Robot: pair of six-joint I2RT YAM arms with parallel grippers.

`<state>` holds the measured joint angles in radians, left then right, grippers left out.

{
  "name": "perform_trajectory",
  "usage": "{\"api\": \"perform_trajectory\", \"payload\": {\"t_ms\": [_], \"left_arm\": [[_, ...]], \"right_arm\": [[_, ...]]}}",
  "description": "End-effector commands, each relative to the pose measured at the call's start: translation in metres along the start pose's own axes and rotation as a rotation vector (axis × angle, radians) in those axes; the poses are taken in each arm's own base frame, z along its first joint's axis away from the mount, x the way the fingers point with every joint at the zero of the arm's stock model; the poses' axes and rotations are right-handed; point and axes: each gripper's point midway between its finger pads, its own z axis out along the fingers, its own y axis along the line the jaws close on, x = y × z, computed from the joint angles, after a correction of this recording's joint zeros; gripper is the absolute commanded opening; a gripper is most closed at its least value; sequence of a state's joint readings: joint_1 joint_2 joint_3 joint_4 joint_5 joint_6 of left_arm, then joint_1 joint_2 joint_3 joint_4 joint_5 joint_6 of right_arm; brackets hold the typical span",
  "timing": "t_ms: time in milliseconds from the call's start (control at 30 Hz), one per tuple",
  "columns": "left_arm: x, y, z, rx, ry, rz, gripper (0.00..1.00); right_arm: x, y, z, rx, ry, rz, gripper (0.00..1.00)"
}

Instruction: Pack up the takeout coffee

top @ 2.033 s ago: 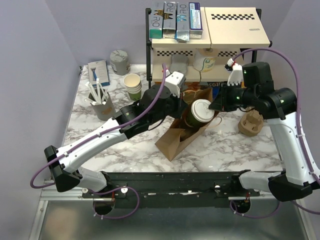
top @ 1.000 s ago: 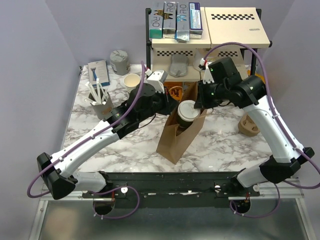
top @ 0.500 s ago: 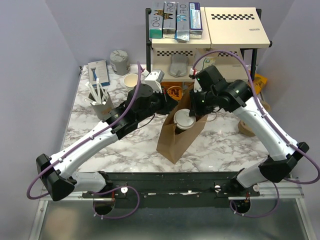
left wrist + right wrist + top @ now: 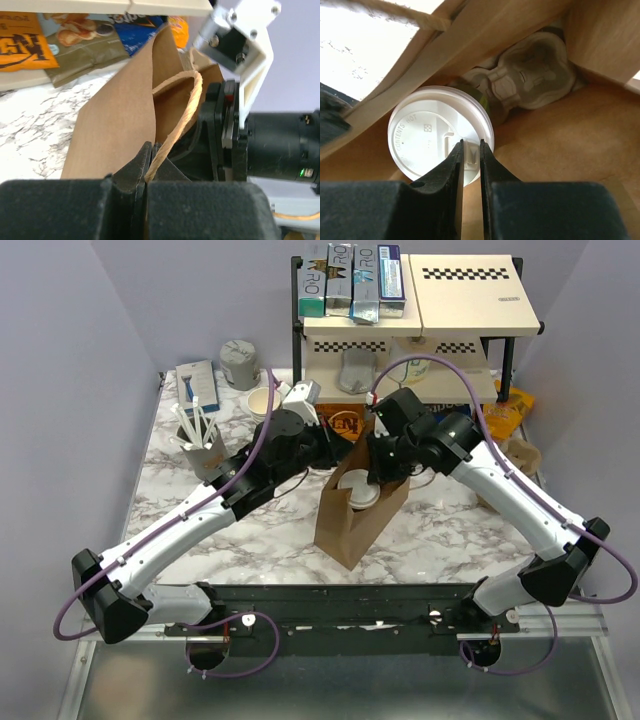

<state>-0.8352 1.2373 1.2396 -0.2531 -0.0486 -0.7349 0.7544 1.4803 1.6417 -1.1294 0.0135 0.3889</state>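
A brown paper bag (image 4: 352, 520) stands on the marble table, mouth up. My left gripper (image 4: 335, 448) is shut on its twine handle (image 4: 186, 102), pinched between the fingertips in the left wrist view, where the gripper (image 4: 147, 176) sits at the bag's (image 4: 120, 120) rim. The takeout coffee's white lid (image 4: 355, 488) shows just inside the bag's mouth. My right gripper (image 4: 372, 472) reaches into the bag from above. In the right wrist view that gripper (image 4: 470, 146) is shut on the raised spout of the takeout coffee's lid (image 4: 427, 137); a sliver of the green cup shows behind it.
A moulded pulp cup carrier (image 4: 527, 82) lies inside the bag beside the cup. A grey cup of white sticks (image 4: 203, 448) and a stack of lidless cups (image 4: 264, 405) stand at the left. A shelf rack (image 4: 420, 335) with boxes is behind; another pulp carrier (image 4: 512, 455) lies right.
My right gripper has carried the coffee left and down into the bag's mouth. My left gripper has pulled the bag more upright by its handle.
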Motion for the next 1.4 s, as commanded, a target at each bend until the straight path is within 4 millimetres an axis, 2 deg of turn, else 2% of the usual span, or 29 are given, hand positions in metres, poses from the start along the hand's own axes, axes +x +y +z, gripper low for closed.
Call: {"api": "perform_trajectory", "payload": {"t_ms": [0, 133, 400, 767, 1133, 1367], "left_arm": [[-0.014, 0.018, -0.007, -0.111, -0.075, -0.064, 0.00], [-0.019, 0.024, -0.009, -0.144, -0.101, -0.060, 0.00], [-0.008, 0.004, -0.005, -0.007, -0.057, -0.039, 0.00], [-0.010, 0.012, -0.007, -0.039, -0.082, -0.069, 0.00], [-0.010, 0.011, -0.008, -0.040, -0.081, -0.080, 0.00], [-0.009, 0.011, -0.009, -0.035, -0.080, -0.085, 0.00]], "right_arm": [[0.012, 0.007, 0.009, -0.014, 0.024, -0.030, 0.01], [0.018, 0.011, 0.014, -0.019, 0.047, -0.064, 0.01], [0.015, 0.025, 0.008, -0.057, 0.036, -0.084, 0.01], [0.034, 0.047, 0.014, -0.094, 0.088, -0.164, 0.01], [0.058, 0.044, 0.039, -0.084, 0.139, -0.128, 0.01], [0.065, 0.041, 0.050, -0.073, 0.148, -0.115, 0.01]]}}
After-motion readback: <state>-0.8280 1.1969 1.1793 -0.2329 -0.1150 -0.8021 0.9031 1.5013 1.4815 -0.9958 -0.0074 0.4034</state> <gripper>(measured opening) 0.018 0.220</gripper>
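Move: The lidded coffee cup is in the right fingers, gripped at its lid rim, with its middle about 3 cm left, 1 cm back and 5 cm below the hand. The carrier it is going down towards lies inside the paper bag, roughly 4 cm ahead, 3 cm left and 17 cm below that hand. The bag handle stands some 13 cm left, 2 cm ahead and 8 cm higher. From the left hand, which holds that handle, the carrier is about 11 cm right, 1 cm ahead and 25 cm down. The cup is taken deeper into the paper bag by the right hand, which keeps its pinch on the lid. It works about 4 cm left and nearly as far back while sinking only slightly, then goes more steeply down, 5 cm lower in all, turning some 10 degrees counter-clockwise. The left hand stays almost in place, shut on the bag handle. ##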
